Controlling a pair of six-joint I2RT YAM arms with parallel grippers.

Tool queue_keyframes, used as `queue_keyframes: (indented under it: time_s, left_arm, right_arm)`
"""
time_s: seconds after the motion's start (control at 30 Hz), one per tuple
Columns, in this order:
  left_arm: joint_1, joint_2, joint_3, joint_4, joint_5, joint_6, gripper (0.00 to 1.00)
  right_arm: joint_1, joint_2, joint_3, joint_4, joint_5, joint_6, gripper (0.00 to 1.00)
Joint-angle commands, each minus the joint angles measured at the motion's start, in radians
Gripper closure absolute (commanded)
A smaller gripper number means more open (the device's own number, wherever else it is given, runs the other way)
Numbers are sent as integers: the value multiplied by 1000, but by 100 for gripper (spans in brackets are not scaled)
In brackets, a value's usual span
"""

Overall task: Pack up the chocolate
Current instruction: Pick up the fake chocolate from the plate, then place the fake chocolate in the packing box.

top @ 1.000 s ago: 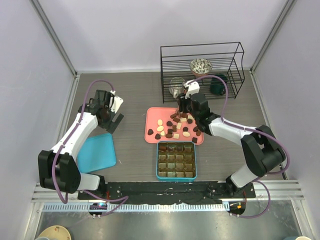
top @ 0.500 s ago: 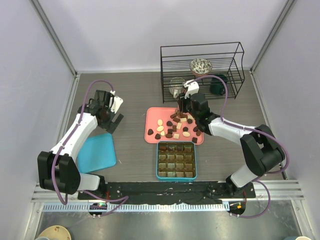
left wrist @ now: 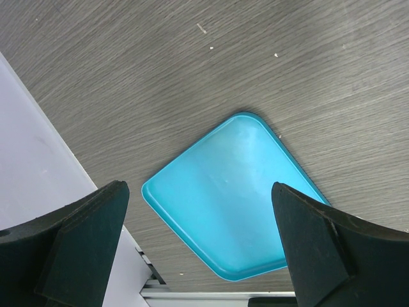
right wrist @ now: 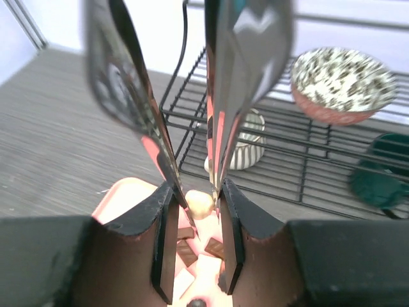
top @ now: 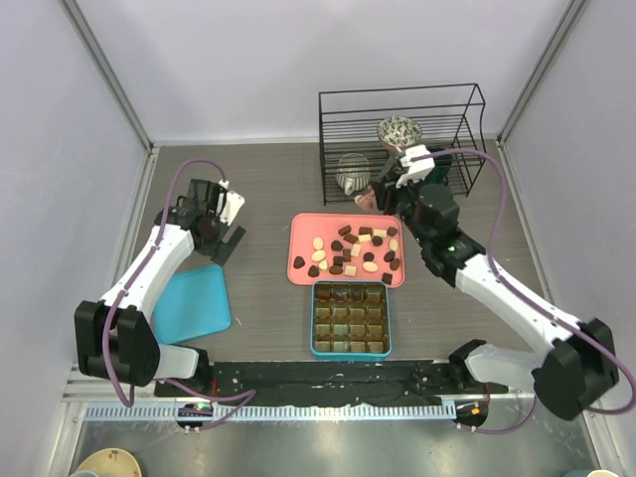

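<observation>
Several dark, mid-brown and cream chocolate pieces (top: 358, 248) lie on the pink tray (top: 301, 231). The teal box (top: 316, 348) with brown compartments sits just in front of it. My right gripper (top: 383, 187) is raised over the tray's back right corner. It is shut on metal tongs (right wrist: 220, 121), whose tips pinch one cream chocolate (right wrist: 199, 203) above the tray (right wrist: 121, 192). My left gripper (top: 229, 238) is open and empty at the far left, above the teal lid (left wrist: 233, 198).
A black wire rack (top: 467, 104) stands at the back right, holding a patterned bowl (top: 399, 131) and a striped cup (top: 350, 171). The teal lid (top: 194, 298) lies flat at the left. Walls close in both sides.
My right gripper has lifted off the pink tray and swung back and right toward the rack, carrying the cream chocolate in the tongs. The left arm has not moved.
</observation>
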Motion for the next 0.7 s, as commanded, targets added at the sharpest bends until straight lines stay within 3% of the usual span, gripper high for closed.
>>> queue_keyframes:
  time_s: [0.0, 0.27, 0.5, 0.67]
  left_arm:
    - [0, -23, 13, 22, -3, 11, 0]
    - [0, -16, 17, 18, -2, 2, 0]
    - [-1, -16, 22, 11, 5, -7, 0]
    - [0, -16, 31, 9, 8, -13, 0]
  right_arm:
    - [9, -137, 35, -194, -10, 38, 69]
    - [106, -390, -34, -477, 33, 201, 70]
    - [276, -436, -2, -754, 182, 285, 70]
    - [311, -436, 4, -818, 190, 333, 70]
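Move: The right hand still grips the tongs, with the chocolate pinched in their tips. The box's middle lies about 22 cm back, 6 cm to its left and some 25 cm below. The pink plate's middle is about 5 cm back, 7 cm left; the striped cup roughly 14 cm ahead, 6 cm left. From the idle left hand, the box is about 15 cm back and 27 cm right. The right hand swings the tonged chocolate back about 15 cm towards the box, sinking late, tipping down 20 degrees. ##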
